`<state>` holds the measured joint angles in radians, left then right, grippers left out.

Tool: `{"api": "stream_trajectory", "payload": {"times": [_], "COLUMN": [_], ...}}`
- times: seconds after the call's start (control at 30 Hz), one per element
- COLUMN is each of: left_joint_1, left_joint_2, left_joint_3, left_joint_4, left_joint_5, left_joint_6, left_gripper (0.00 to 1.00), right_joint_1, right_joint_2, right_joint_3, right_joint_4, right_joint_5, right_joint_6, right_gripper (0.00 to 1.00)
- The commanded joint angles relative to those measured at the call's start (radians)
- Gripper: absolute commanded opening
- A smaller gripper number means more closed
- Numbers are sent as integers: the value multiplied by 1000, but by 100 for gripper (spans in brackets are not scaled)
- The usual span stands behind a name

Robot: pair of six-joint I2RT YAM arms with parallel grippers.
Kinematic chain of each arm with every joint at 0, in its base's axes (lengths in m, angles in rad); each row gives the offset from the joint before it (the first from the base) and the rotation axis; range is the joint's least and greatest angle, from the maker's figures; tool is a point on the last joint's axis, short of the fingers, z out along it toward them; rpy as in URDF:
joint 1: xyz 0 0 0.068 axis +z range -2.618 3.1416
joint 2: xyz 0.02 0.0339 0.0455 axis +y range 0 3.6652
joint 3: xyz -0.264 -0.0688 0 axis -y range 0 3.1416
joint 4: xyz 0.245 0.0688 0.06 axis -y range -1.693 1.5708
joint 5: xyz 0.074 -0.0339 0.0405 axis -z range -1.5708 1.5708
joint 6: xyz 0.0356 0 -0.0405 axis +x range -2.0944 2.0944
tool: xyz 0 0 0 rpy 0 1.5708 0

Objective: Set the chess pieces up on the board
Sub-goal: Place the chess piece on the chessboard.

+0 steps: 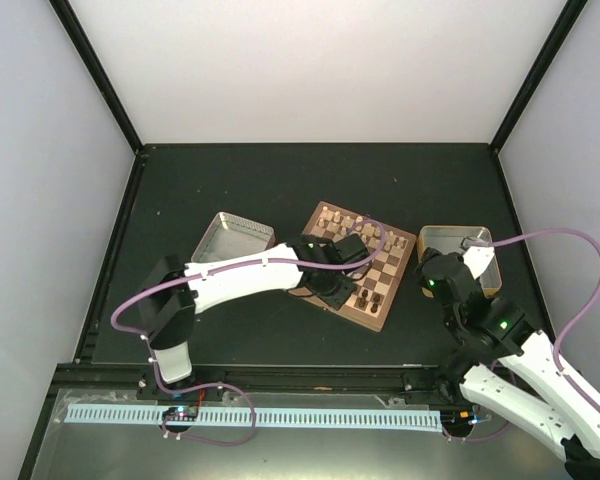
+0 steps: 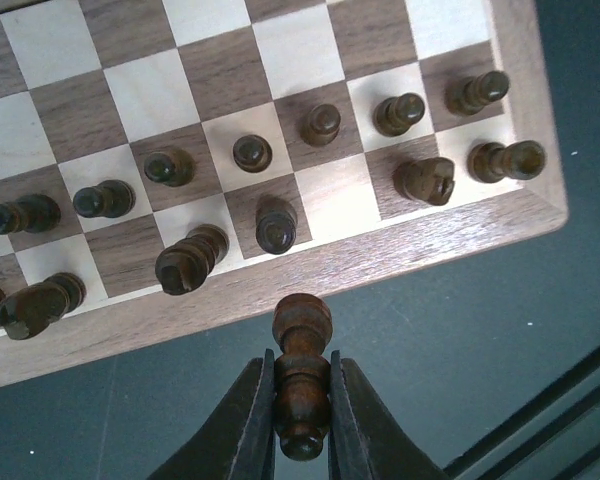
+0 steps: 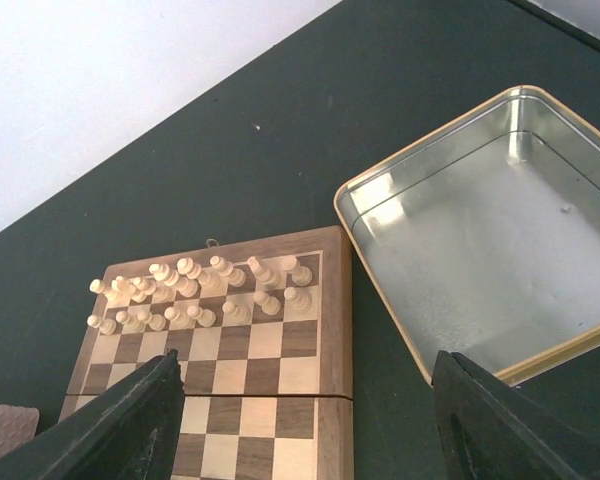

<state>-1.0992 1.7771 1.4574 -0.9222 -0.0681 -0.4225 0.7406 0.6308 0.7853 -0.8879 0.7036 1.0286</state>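
Observation:
My left gripper (image 2: 302,365) is shut on a dark brown chess piece (image 2: 302,325), which hangs just outside the near rim of the board (image 2: 430,235). Several dark chess pieces (image 2: 277,225) stand upright on the two nearest rows. From the top view, the left gripper (image 1: 335,287) is over the near edge of the board (image 1: 385,272). My right gripper (image 3: 305,425) is open and holds nothing. It hovers right of the board (image 3: 332,300), where cream-white chessmen (image 3: 210,290) fill the far rows.
A shallow metal tray (image 3: 480,250) lies to the right of the board, under the right gripper (image 1: 436,275). A second metal tray (image 1: 230,238) sits to the left of the board. Dark matting covers the table, and black frame rails run along its edges.

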Motion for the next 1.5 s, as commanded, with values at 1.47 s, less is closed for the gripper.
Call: {"api": "stream_trajectory", "payload": {"times": [1.47], "left_joint_1": [163], "left_joint_2": [209], "left_joint_3": [138], "left_joint_4": [-129], "left_joint_5": [1], "left_joint_6": [143], "left_gripper": [11], "right_joint_1": [1], "right_joint_2": [-56], "right_joint_3": [-41], "right_joint_4": [-11], "right_joint_5": [22], "right_joint_6": [51], "right_gripper": [70]}}
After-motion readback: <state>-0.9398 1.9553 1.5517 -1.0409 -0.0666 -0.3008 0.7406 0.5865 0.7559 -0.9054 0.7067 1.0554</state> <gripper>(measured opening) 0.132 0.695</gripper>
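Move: The dark bishop in the left fingers is bound for the empty dark back-row square, about 5 cm ahead of the left hand, 4 cm to its left and 7 cm lower. Around that square, tops below the hand: the king roughly 4 cm ahead and 1 cm left of the hand, the knight some 6 ahead and 7 left, a pawn about 8 ahead and 3 left. From the right hand the square lies about 27 cm left, 3 cm ahead, 17 cm below. The dark bishop, still pinched in the left fingers, is carried from just off the board's near edge about 6 cm left and 3 cm forward, rising slightly, then lowered some 7 cm towards the gap between king and knight. It finishes with a shift of about 2 cm forward and right, the wrist having straightened roughly 10 degrees towards vertical. ##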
